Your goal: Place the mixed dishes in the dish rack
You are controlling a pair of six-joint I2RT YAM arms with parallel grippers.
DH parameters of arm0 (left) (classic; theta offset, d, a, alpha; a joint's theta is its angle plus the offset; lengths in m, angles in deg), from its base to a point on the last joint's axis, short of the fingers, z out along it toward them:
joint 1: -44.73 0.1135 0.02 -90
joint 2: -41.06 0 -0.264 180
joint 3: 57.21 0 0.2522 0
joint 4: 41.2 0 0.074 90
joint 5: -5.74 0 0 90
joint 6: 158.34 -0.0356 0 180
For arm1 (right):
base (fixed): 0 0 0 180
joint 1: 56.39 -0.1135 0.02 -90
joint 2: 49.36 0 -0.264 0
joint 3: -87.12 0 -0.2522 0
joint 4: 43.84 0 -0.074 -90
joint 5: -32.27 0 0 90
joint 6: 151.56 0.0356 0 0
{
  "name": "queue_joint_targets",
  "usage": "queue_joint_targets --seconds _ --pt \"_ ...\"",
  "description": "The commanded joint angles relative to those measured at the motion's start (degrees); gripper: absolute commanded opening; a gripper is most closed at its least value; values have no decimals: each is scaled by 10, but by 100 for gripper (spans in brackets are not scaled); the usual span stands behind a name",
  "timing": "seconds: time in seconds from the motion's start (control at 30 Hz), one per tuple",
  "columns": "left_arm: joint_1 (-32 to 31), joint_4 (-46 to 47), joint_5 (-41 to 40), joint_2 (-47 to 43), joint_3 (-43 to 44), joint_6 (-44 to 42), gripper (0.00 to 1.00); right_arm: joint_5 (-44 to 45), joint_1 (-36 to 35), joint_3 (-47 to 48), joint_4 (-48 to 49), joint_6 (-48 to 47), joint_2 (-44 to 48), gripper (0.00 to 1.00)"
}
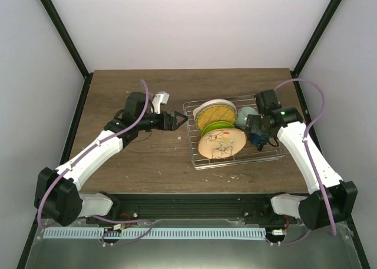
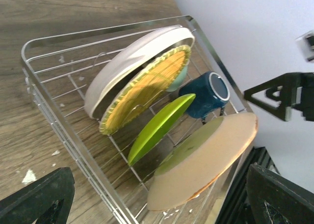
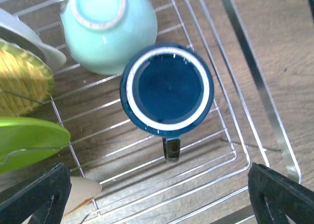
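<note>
The dish rack (image 1: 189, 130) stands right of centre on the table. Leaning between its tines are a cream plate (image 1: 213, 109), a yellow-orange plate (image 1: 217, 117), a lime green plate (image 1: 217, 128) and a tan plate with a drawing (image 1: 221, 143). A mint bowl (image 3: 108, 30) lies bottom up in the rack's right part. Beside it sits the dark blue mug (image 3: 167, 89), ringed end up, handle toward the rack's front. My right gripper (image 3: 157, 199) hangs open just above the mug, touching nothing. My left gripper (image 1: 177, 120) is open and empty, just left of the rack.
The wooden table (image 1: 135, 163) has small white crumbs near the rack's front corner. Black frame posts and white walls close in the back and sides. The rack's raised wire rim (image 2: 49, 101) lies between my left gripper and the plates.
</note>
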Motion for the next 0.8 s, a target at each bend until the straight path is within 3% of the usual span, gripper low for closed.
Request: queue_joint_targets --seconds 0.0,0.23,0.37,0.63,0.77 --pt "3 -33 -50 -4 1 -20 97 39 -3 34 40 -25 23 100" --pt "8 -91 -121 -20 37 -43 97 99 10 43 131 -61 20 100" --pt "35 -111 -121 -30 49 -51 98 87 57 23 217 -99 32 100" --pt "220 -69 -2 -28 18 9 98 -59 219 -28 341 -125 18 100" --pt "284 -94 -67 -19 11 24 99 -134 291 -79 388 -105 3 100"
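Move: The blue mug just let go stands in the rack about 4 cm ahead of the right hand, 2 cm to its right and some 10 cm below, handle towards the robot. At about that height, the mint cup is roughly 10 cm ahead and 3 cm left of that hand, the green plate 6 cm ahead and 15 cm left, the painted plate level with it and 13 cm left. From the left hand the mug lies about 31 cm right, straight across, 15 cm lower. To the right, forward and up, the empty right hand leaves the blue mug and crosses the rack's right edge, about 15 cm in all, sinking slightly at the end; its fingers stay wide open and tip up some 30 degrees. Meanwhile the left hand, also open, dips a little and recovers, then speeds left and somewhat forward, away from the rack, turning counter-clockwise. ##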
